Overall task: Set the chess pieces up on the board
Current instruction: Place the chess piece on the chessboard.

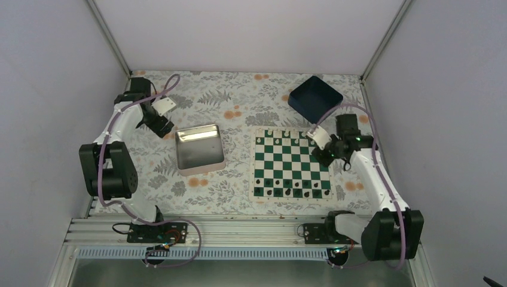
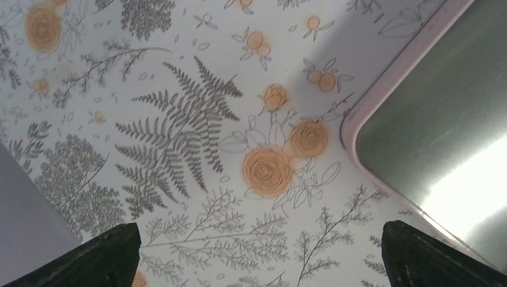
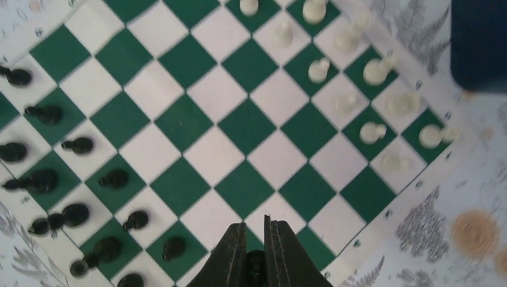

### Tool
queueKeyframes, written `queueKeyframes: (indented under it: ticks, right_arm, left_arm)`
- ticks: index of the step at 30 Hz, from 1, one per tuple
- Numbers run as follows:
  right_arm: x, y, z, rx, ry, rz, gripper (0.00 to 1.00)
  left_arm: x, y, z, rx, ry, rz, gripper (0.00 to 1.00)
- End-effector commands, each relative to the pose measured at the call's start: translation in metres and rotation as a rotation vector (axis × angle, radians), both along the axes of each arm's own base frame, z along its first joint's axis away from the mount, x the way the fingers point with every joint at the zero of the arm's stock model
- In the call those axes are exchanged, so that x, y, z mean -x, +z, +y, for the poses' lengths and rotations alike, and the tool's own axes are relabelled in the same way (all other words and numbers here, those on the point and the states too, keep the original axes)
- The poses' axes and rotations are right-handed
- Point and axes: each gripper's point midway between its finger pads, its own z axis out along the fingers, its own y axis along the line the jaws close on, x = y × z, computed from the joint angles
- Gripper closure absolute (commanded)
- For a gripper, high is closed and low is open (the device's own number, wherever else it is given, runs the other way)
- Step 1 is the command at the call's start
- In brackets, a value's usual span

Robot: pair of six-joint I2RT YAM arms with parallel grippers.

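Observation:
The green and white board (image 1: 288, 160) lies right of the table's centre. Several black chess pieces (image 1: 293, 192) stand on its two near rows, and white pieces (image 1: 281, 133) line its far side. In the right wrist view the black pieces (image 3: 78, 144) stand at the left of the board (image 3: 245, 128) and the white ones (image 3: 318, 69) at the upper right. My right gripper (image 3: 256, 230) hangs over the board's right edge (image 1: 326, 159), shut on a small black chess piece (image 3: 255, 266) wedged between its fingers. My left gripper (image 1: 156, 125) stands wide open above the cloth (image 2: 263, 263) with nothing in it.
A shiny silver tin (image 1: 200, 149) sits left of the board; its corner (image 2: 430, 137) shows beside my left gripper. A dark blue bin (image 1: 315, 97) stands behind the board's far right corner (image 3: 478, 42). Flower-patterned cloth covers the table, with walls on three sides.

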Motion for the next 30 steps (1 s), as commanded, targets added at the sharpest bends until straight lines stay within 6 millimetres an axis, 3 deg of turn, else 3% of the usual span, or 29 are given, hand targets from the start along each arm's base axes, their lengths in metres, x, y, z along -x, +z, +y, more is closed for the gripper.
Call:
queueKeyframes:
  ticks: [1, 8, 14, 30]
  right_arm:
    - [0.015, -0.011, -0.018, -0.055, 0.049, -0.040, 0.94]
    - [0.036, -0.045, -0.060, -0.030, 0.009, -0.025, 0.94]
    - [0.047, -0.059, -0.084, -0.054, -0.021, -0.012, 0.94]
    - [0.069, -0.095, -0.079, -0.067, 0.033, 0.064, 0.94]
  left_arm:
    - [-0.020, 0.010, -0.011, 0.009, 0.031, -0.042, 0.00]
    - [-0.028, 0.008, -0.031, 0.008, 0.028, -0.050, 0.00]
    - [-0.028, 0.001, -0.040, 0.007, 0.029, -0.041, 0.00]
    - [-0.020, -0.022, -0.045, 0.010, 0.031, -0.029, 0.00]
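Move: The empty square for my right hand's black pawn, at the near right of the chessboard, is about 7 cm back, 7 cm to the right and 12 cm below. The neighbouring black pawn stands roughly 4 cm left of that square, the corner piece some 4 cm behind it, and the black knight behind that pawn. From my left hand, the empty metal tray's middle is about 14 cm right, 6 cm back and 10 cm lower. I keep the black pawn pinched in my right fingers and swing it down, right and back, about 9, 8 and 7 cm, towards the gap at the end of the black pawn row, easing a touch left again near the end as I sink. Meanwhile my left hand, wide open, slides some 4.5 cm right towards the tray's far left corner, edging forward, then sinks about 2 cm. ##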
